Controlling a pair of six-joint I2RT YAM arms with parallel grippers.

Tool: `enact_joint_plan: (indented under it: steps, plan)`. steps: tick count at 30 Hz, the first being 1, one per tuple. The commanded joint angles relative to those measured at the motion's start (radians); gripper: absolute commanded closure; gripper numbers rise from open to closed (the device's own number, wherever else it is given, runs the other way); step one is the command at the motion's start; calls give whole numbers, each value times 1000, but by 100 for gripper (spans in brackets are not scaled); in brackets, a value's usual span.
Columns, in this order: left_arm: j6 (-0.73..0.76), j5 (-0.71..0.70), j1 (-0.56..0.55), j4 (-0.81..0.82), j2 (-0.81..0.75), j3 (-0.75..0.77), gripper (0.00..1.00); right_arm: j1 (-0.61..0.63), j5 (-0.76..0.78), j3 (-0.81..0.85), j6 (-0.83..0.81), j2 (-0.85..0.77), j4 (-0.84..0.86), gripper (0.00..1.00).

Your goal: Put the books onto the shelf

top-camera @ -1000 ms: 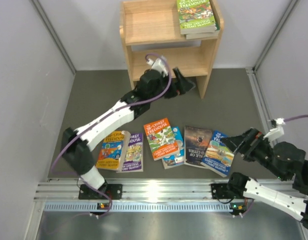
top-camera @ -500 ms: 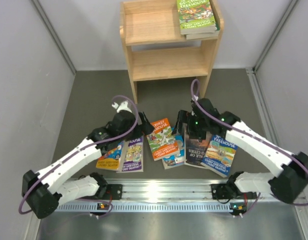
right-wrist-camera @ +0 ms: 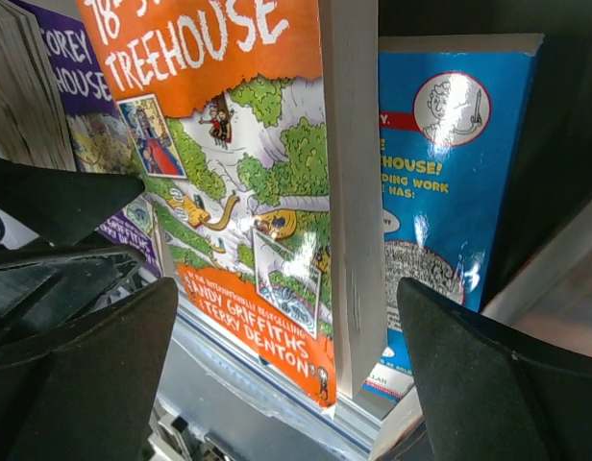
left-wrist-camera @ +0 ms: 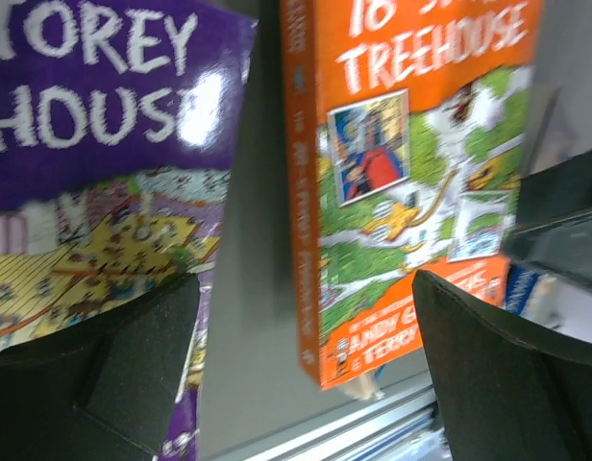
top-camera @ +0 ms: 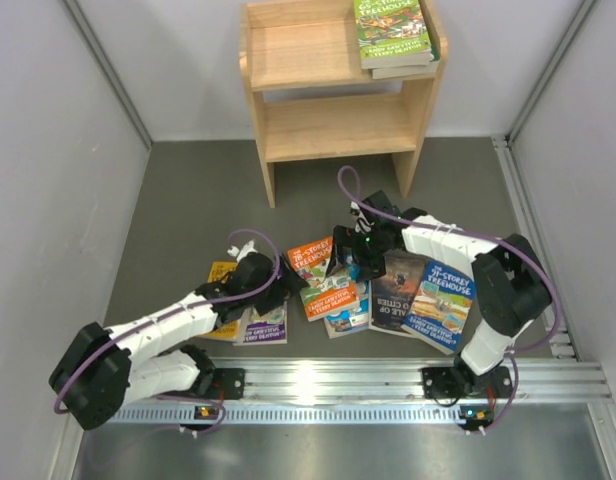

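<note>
Several books lie in a row on the dark floor: a yellow one (top-camera: pixel 219 272), a purple one (top-camera: pixel 265 326), an orange "Treehouse" one (top-camera: pixel 319 276), a dark one (top-camera: pixel 395 290) and a blue one (top-camera: pixel 441 305). More books (top-camera: pixel 393 35) lie stacked on top of the wooden shelf (top-camera: pixel 308 128). My left gripper (top-camera: pixel 291 283) is open, low between the purple book (left-wrist-camera: pixel 94 115) and the spine of the orange book (left-wrist-camera: pixel 411 173). My right gripper (top-camera: pixel 345 258) is open over the orange book's (right-wrist-camera: pixel 238 192) page edge, beside a blue book (right-wrist-camera: pixel 440 173). Neither holds anything.
Grey walls close in the floor on the left, right and back. A metal rail (top-camera: pixel 318 385) with the arm bases runs along the near edge. The shelf's lower tier (top-camera: pixel 333 125) holds nothing. The two grippers are close together over the orange book.
The left arm has drawn back from the shelf down to the books. The right arm has swung from the right side to the orange book. Both stay open.
</note>
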Motion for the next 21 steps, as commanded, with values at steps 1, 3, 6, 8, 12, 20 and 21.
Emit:
enact_joint_plan:
  steps: [1, 3, 6, 8, 12, 20, 21]
  plan:
    - [-92, 34, 3, 196, 41, -75, 2, -9, -53, -4, -34, 25, 91, 5]
    - [-112, 39, 3, 293, 97, -92, 2, -9, -68, -47, -27, 34, 116, 8]
    - [-145, 97, 3, 400, 199, -98, 2, -8, -95, -116, -12, 43, 177, 19]
    - [-158, 137, 3, 431, 278, -77, 2, -8, -112, -159, 1, 51, 215, 29]
    - [-198, 195, 3, 525, 375, -70, 9, -9, -143, -206, 10, 57, 252, 67]
    - [-116, 97, 3, 159, 187, 80, 72, -8, -177, -203, 21, 14, 252, 100]
    - [-102, 85, 3, 105, 167, 107, 80, -8, -185, -196, 24, 8, 249, 100]
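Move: The orange 78-Storey book lies between the two open grippers: its middle is about 8 cm to the right of the left hand, 2 cm farther out and some 4 cm below. From the right hand it is roughly 6 cm left, 1 cm back and 5 cm down. The purple book is about 6 cm left of the left hand and 4 cm back. The blue book, partly under the orange one, is straight back from the right hand by about 5 cm; the dark book is 13 cm right of that hand and 4 cm back. Bring the left gripper about 6 cm right and a little forward and down onto the orange book's spine edge, swinging its fingers some 15 degrees flatter towards the book, then close them around the spine and start to rise. Meanwhile sink the right gripper about 3 cm while drawing it back as far, and shut its fingers on the page edge opposite. ##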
